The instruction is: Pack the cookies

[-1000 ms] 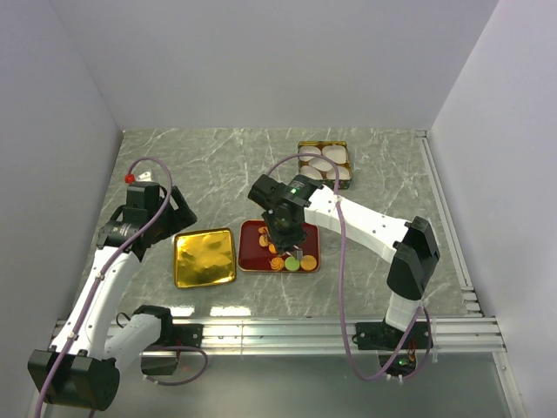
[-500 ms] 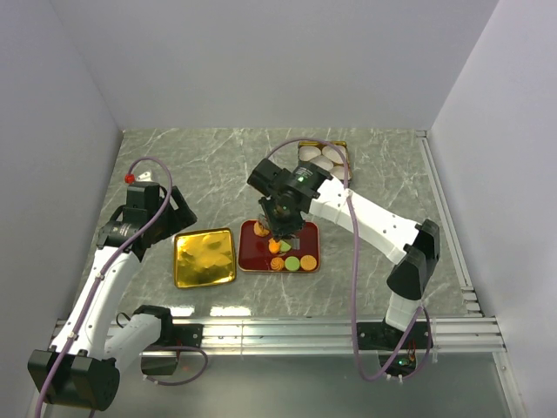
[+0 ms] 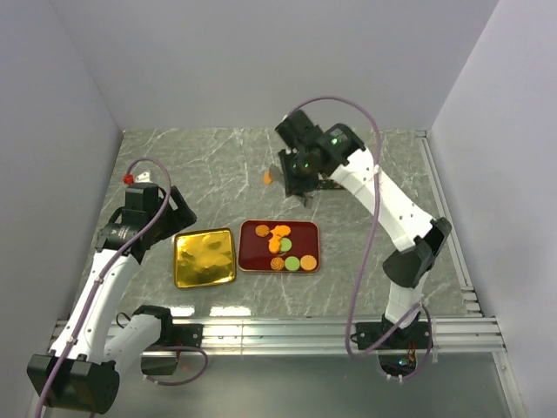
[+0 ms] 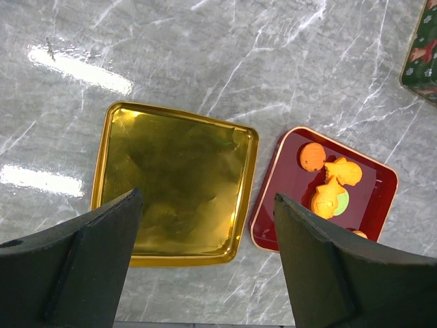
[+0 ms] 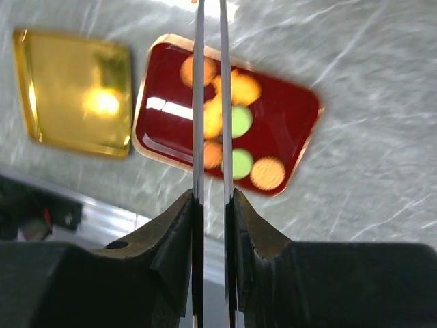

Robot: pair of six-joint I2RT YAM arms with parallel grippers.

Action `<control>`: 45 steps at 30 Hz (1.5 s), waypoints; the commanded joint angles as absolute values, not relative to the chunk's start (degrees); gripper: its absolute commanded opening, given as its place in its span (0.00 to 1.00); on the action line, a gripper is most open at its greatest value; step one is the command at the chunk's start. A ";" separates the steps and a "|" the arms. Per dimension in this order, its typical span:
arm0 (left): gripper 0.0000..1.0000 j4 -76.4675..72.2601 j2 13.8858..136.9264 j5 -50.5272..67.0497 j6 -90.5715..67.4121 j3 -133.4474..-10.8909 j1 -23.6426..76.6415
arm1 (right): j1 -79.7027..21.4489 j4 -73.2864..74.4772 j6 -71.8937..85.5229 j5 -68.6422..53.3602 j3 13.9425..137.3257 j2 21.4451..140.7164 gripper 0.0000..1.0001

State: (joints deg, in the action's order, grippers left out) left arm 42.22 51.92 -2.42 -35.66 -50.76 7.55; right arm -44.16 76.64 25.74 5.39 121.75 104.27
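Observation:
Several cookies, orange and light green, lie in the red tray, also seen as cookies and blurred cookies. My right gripper hangs high over the table behind the tray, shut on thin metal tweezers. The tweezers' tips pinch one orange cookie. My left gripper stands open and empty above the gold tray, left of the red tray.
The gold tray lies beside the red tray's left edge. A dark green printed tin sits at the back, mostly hidden by the right arm in the top view. Grey walls close in on three sides.
My right gripper rose from the red tray and swung toward the back, carrying an orange cookie in the tweezers. The left arm stayed still.

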 commanded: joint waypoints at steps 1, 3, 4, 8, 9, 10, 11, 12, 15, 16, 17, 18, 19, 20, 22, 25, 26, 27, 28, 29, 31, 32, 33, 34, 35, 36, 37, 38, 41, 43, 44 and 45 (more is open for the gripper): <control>0.84 39.73 50.36 -2.29 -35.77 -50.36 7.73 | -36.67 75.41 23.38 2.47 125.76 106.78 0.27; 0.84 39.81 50.36 -2.37 -35.86 -50.45 7.73 | -32.37 74.62 22.94 0.28 127.26 108.45 0.26; 0.84 39.90 50.36 -2.37 -35.86 -50.45 7.82 | -30.95 74.45 22.77 0.26 129.27 109.15 0.26; 0.84 39.99 50.19 -2.99 -36.03 -50.45 8.00 | -25.59 73.66 22.32 -2.63 133.41 112.41 0.25; 0.84 39.99 50.01 -2.90 -36.04 -50.36 8.00 | -24.53 73.13 22.50 -3.25 133.85 112.93 0.25; 0.85 39.99 50.01 -2.99 -36.04 -50.45 8.00 | -23.48 72.43 22.67 -4.64 134.03 113.55 0.25; 0.85 39.99 49.84 -2.99 -36.12 -50.45 8.09 | -21.64 71.03 22.94 -5.27 134.03 113.90 0.25; 0.86 40.08 49.83 -3.34 -36.21 -50.45 8.09 | -20.84 70.41 23.55 -5.97 134.03 114.60 0.25; 0.88 40.25 49.75 -3.69 -36.39 -50.36 8.09 | -18.11 68.30 24.78 -9.05 134.47 117.06 0.25; 0.88 40.25 49.66 -3.78 -36.39 -50.45 8.09 | -17.76 67.94 25.05 -9.66 135.34 117.77 0.25; 0.88 40.34 49.66 -3.87 -36.47 -50.45 8.09 | -17.06 67.16 25.14 -10.71 135.79 118.56 0.25; 0.88 40.34 49.66 -3.95 -36.47 -50.36 8.09 | -16.79 66.80 25.40 -10.90 136.23 119.78 0.25; 0.88 40.34 49.66 -4.04 -36.56 -50.36 8.09 | -16.61 66.19 25.40 -10.99 137.10 120.23 0.25; 0.88 40.43 49.66 -4.04 -36.56 -50.36 8.09 | -16.44 64.96 25.40 -10.90 137.37 120.67 0.25; 0.88 40.43 49.83 -4.22 -36.65 -50.45 8.09 | -15.65 63.64 25.93 -10.72 137.46 121.55 0.25; 0.87 40.34 50.01 -4.31 -36.65 -50.36 8.09 | -14.42 62.58 26.72 -11.25 138.60 123.48 0.25; 0.87 40.43 50.10 -4.39 -36.74 -50.45 8.09 | -14.15 63.01 26.81 -11.16 139.13 124.10 0.25; 0.87 40.52 50.18 -4.48 -36.74 -50.36 8.09 | -13.98 63.19 26.81 -11.16 139.57 125.15 0.25; 0.87 40.60 50.27 -4.57 -36.74 -50.54 8.09 | -13.71 63.28 26.72 -11.08 139.92 125.42 0.25; 0.87 40.61 50.27 -4.57 -36.83 -50.54 8.09 | -13.71 63.46 26.54 -10.73 139.75 125.68 0.25; 0.86 40.61 50.45 -4.66 -36.83 -50.45 8.09 | -13.54 62.85 26.02 -9.94 138.35 125.77 0.25; 0.86 40.61 50.54 -4.66 -36.83 -50.54 8.09 | -13.54 62.49 25.84 -9.76 137.90 125.86 0.25; 0.86 40.61 50.80 -4.66 -36.83 -50.45 8.09 | -13.36 62.40 25.75 -9.67 137.64 126.47 0.25; 0.86 40.52 50.89 -4.57 -36.83 -50.45 8.09 | -13.19 62.32 25.75 -9.58 137.55 126.91 0.24; 0.86 40.52 51.06 -4.48 -36.74 -50.45 8.09 | -13.01 62.40 25.84 -9.67 137.72 127.35 0.24; 0.86 40.52 51.50 -4.31 -36.65 -50.54 8.09 | -13.01 62.32 25.93 -9.75 137.90 128.05 0.24; 0.86 40.69 51.76 -4.31 -36.65 -50.54 8.09 | -12.92 62.40 26.01 -9.76 137.81 128.23 0.24; 0.85 40.69 52.03 -4.31 -36.65 -50.62 8.09 | -12.92 62.14 26.10 -9.93 137.81 128.49 0.24; 0.85 40.69 52.21 -4.31 -36.65 -50.63 8.09 | -12.92 61.18 26.37 -10.19 136.67 128.58 0.24; 0.85 40.61 52.21 -4.31 -36.65 -50.62 8.09 | -12.92 60.91 26.37 -10.28 135.88 128.85 0.24; 0.86 40.69 52.21 -4.31 -36.65 -50.62 8.09 | -12.83 60.91 26.37 -10.28 135.70 129.11 0.24; 0.86 40.69 52.12 -4.31 -36.65 -50.63 8.09 | -12.92 60.73 26.37 -10.28 135.62 129.29 0.25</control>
State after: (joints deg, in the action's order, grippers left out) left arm 41.41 52.42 -3.92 -36.29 -50.65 7.77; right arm -13.23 63.40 26.13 -9.98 135.68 128.64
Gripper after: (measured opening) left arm 0.855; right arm 0.318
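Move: The cookie box stands about 28 cm ahead of the right hand, 11 cm to its right and 24 cm below; that hand already holds the tongs gripping an orange cookie. The red tray lies some 3 cm back and 6 cm left, the gold tray about 6 cm back and 30 cm left, both roughly 26 cm below. From the idle left hand, the box is some 31 cm ahead, 43 cm right and 16 cm below. Right hand carries the tongs and cookie about 22 cm forward and rightward to the box, sinking, wrist turning clockwise. ##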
